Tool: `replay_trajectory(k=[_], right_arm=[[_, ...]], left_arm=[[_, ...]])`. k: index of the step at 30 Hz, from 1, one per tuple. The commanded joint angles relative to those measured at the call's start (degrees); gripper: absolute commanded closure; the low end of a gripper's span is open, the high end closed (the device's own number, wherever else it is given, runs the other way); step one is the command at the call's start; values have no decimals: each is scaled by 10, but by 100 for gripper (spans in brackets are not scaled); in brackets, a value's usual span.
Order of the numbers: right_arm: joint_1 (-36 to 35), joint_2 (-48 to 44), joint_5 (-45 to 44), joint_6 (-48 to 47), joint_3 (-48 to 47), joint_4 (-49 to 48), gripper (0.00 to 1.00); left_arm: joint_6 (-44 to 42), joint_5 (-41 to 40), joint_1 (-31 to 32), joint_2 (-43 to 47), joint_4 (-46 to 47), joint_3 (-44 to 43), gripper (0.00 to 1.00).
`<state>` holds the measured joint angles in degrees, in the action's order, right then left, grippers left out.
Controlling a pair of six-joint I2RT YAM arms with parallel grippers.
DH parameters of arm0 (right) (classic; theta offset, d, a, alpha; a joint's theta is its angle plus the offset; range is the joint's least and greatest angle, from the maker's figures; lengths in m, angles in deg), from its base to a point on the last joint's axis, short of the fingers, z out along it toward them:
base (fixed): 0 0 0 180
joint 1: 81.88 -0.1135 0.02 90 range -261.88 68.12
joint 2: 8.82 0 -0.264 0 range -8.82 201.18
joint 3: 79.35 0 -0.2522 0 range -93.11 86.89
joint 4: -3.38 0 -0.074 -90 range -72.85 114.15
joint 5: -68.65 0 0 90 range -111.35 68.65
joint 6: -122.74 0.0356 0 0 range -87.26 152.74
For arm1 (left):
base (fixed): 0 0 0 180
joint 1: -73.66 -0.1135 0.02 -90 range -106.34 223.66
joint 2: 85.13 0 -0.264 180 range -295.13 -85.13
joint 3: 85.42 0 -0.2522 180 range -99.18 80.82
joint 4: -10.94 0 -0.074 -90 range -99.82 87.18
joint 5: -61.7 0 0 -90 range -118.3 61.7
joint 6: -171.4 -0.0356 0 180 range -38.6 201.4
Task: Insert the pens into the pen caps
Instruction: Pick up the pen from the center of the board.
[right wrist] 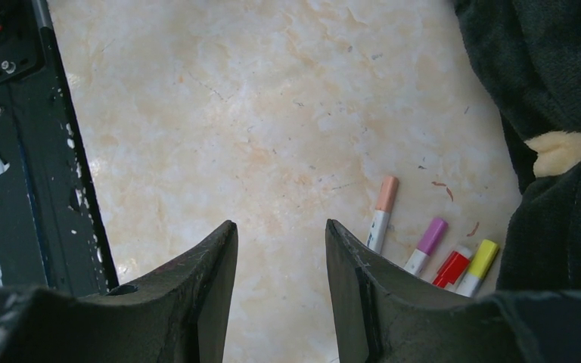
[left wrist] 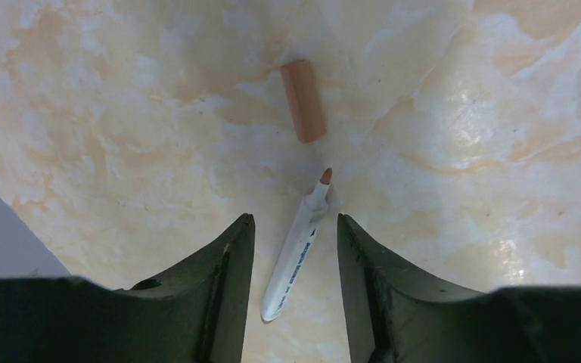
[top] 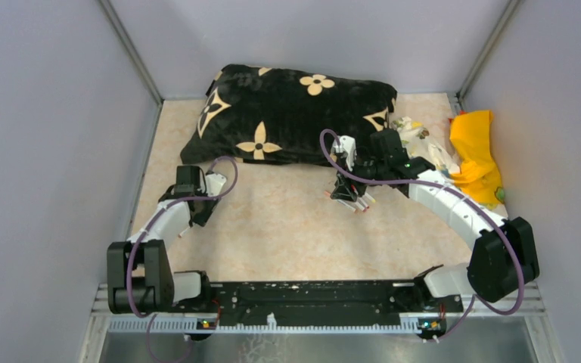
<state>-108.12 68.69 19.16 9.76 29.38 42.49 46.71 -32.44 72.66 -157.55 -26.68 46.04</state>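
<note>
In the left wrist view an uncapped white pen (left wrist: 295, 257) with a brown tip lies on the marbled table. My left gripper (left wrist: 293, 219) is open and straddles it, with a gap on each side. A brown pen cap (left wrist: 303, 100) lies just beyond the tip, apart from it. My right gripper (right wrist: 281, 224) is open with only bare table between its fingers. To its right lie several capped pens: peach (right wrist: 386, 193), purple (right wrist: 432, 236), red (right wrist: 454, 266) and yellow (right wrist: 484, 257). From above, the left gripper (top: 197, 215) is at the left and the right gripper (top: 346, 193) is near the cushion.
A black cushion (top: 295, 113) with beige flowers lies across the back, close to the capped pens. A yellow cloth (top: 476, 151) and crumpled items sit at the back right. Grey walls close in three sides. The black base rail (top: 310, 295) runs along the near edge.
</note>
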Motion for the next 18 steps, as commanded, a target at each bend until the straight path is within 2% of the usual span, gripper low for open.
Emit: replay_trajectory(k=[1,6,8,11,15,18], right_arm=[[-6,-25,17,-11,-7,-12,55],[-5,-34,19,-10,-5,-13,55],[-5,-35,18,-10,-4,-14,55],[-5,-36,15,-10,-4,-15,55],[-4,-35,16,-11,-4,-15,55],[-5,-34,16,-11,-4,-16,55]], left_arm=[[-28,23,-14,0,-21,4,52],[-36,37,-23,-38,-25,-2,61],[-35,65,-27,-61,-38,-13,71],[-29,100,-27,-84,-54,-22,75],[-35,118,-27,-72,-53,-9,99],[-32,138,-25,-46,-41,-4,100]])
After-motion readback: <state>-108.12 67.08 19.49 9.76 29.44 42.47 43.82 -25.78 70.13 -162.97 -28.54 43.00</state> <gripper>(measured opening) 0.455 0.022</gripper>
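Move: The uncapped pen lies slightly askew under the left hand's open fingers, its middle about 2 cm back, 2 cm to the left and some 2 cm below, with the neck of its tip end almost between the fingertips. The loose brown cap lies about 6 cm ahead of this hand and 3 cm to its right, also 2 cm down. From the right hand the pen is about 48 cm to the left, 2 cm back and 15 cm below. The left hand, already almost down on the pen, sinks about 1 cm more with only a slight shift back and left, then forward and right, the fingers tipping down and back by some 5 degrees. Meanwhile its fingers go from about half open to nearly shut, pinching the pen between the fingertips just behind the neck of its tip end, with the tail sticking out behind towards the robot's left. ##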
